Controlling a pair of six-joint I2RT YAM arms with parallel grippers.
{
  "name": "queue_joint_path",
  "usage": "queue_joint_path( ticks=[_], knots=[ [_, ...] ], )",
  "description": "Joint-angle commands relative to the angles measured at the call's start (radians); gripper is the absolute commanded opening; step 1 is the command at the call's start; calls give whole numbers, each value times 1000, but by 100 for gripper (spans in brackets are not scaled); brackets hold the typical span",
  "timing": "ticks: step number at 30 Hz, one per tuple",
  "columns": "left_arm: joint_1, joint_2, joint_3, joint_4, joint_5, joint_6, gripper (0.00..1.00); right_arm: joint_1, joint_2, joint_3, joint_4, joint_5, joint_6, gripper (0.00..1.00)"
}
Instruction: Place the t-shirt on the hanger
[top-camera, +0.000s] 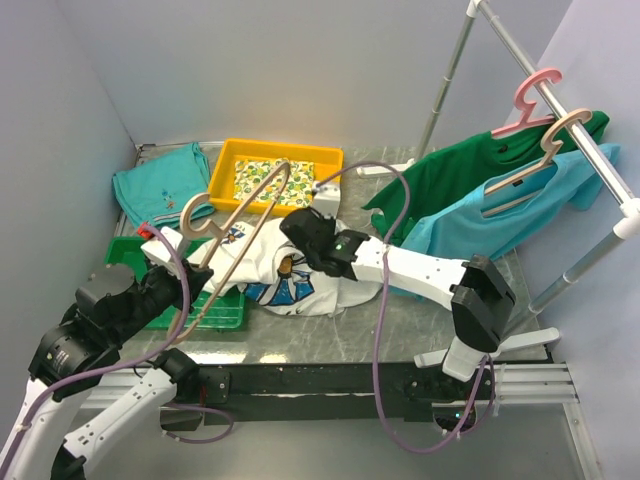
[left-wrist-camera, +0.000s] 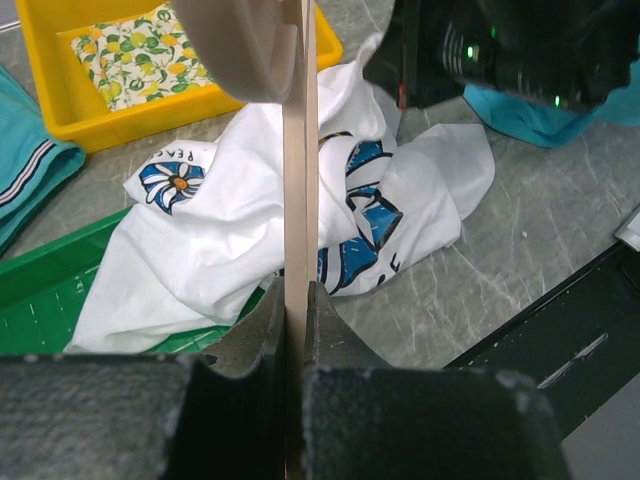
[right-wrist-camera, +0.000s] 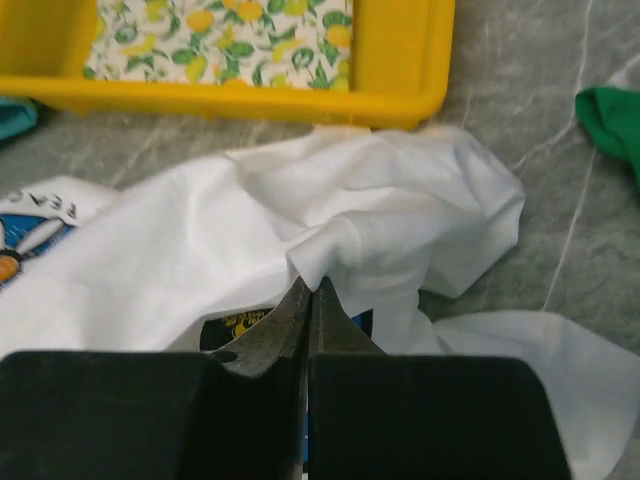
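The white t-shirt with the blue daisy print lies crumpled on the table, partly over the green tray. It also shows in the left wrist view and the right wrist view. My left gripper is shut on the beige hanger and holds it tilted above the shirt, hook towards the teal shirt. In the left wrist view the hanger bar stands clamped in that gripper. My right gripper is shut on a raised fold of the shirt, which shows in the right wrist view at the gripper.
A yellow tray with a lemon-print cloth stands behind the shirt. A green tray and a folded teal shirt are at the left. At the right, a rack holds a pink hanger, a green t-shirt and a light blue shirt.
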Motion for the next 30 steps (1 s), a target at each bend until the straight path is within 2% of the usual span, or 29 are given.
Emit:
queue_joint_path(
  ticks=[1, 4, 11, 16, 30],
  knots=[
    [-22, 0, 10, 51, 25, 25, 1, -56, -38, 79, -39, 67, -76, 0],
    [-36, 2, 7, 54, 46, 31, 1, -119, -58, 97, -16, -17, -123, 0],
    [-68, 51, 5, 57, 69, 36, 1, -165, -36, 221, -82, -97, -202, 0],
    [-110, 100, -1, 64, 57, 23, 1, -194, -38, 255, -102, -136, -214, 0],
    [-121, 175, -7, 72, 25, 8, 1, -202, -58, 287, -129, -176, -226, 0]
  ],
)
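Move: The left hand, already gripping the hanger, has the shirt edge about 16 cm ahead, 17 cm to its right and 14 cm below. The right hand already pinches that edge; the hanger's free end is roughly 6 cm ahead of it, 2 cm left and 10 cm above. From the right hand, the yellow bin lies some 15 cm ahead, 5 cm left, 14 cm below. Right lifts the pinched shirt edge some 6 cm up and forward as left swings the hanger right towards it. ##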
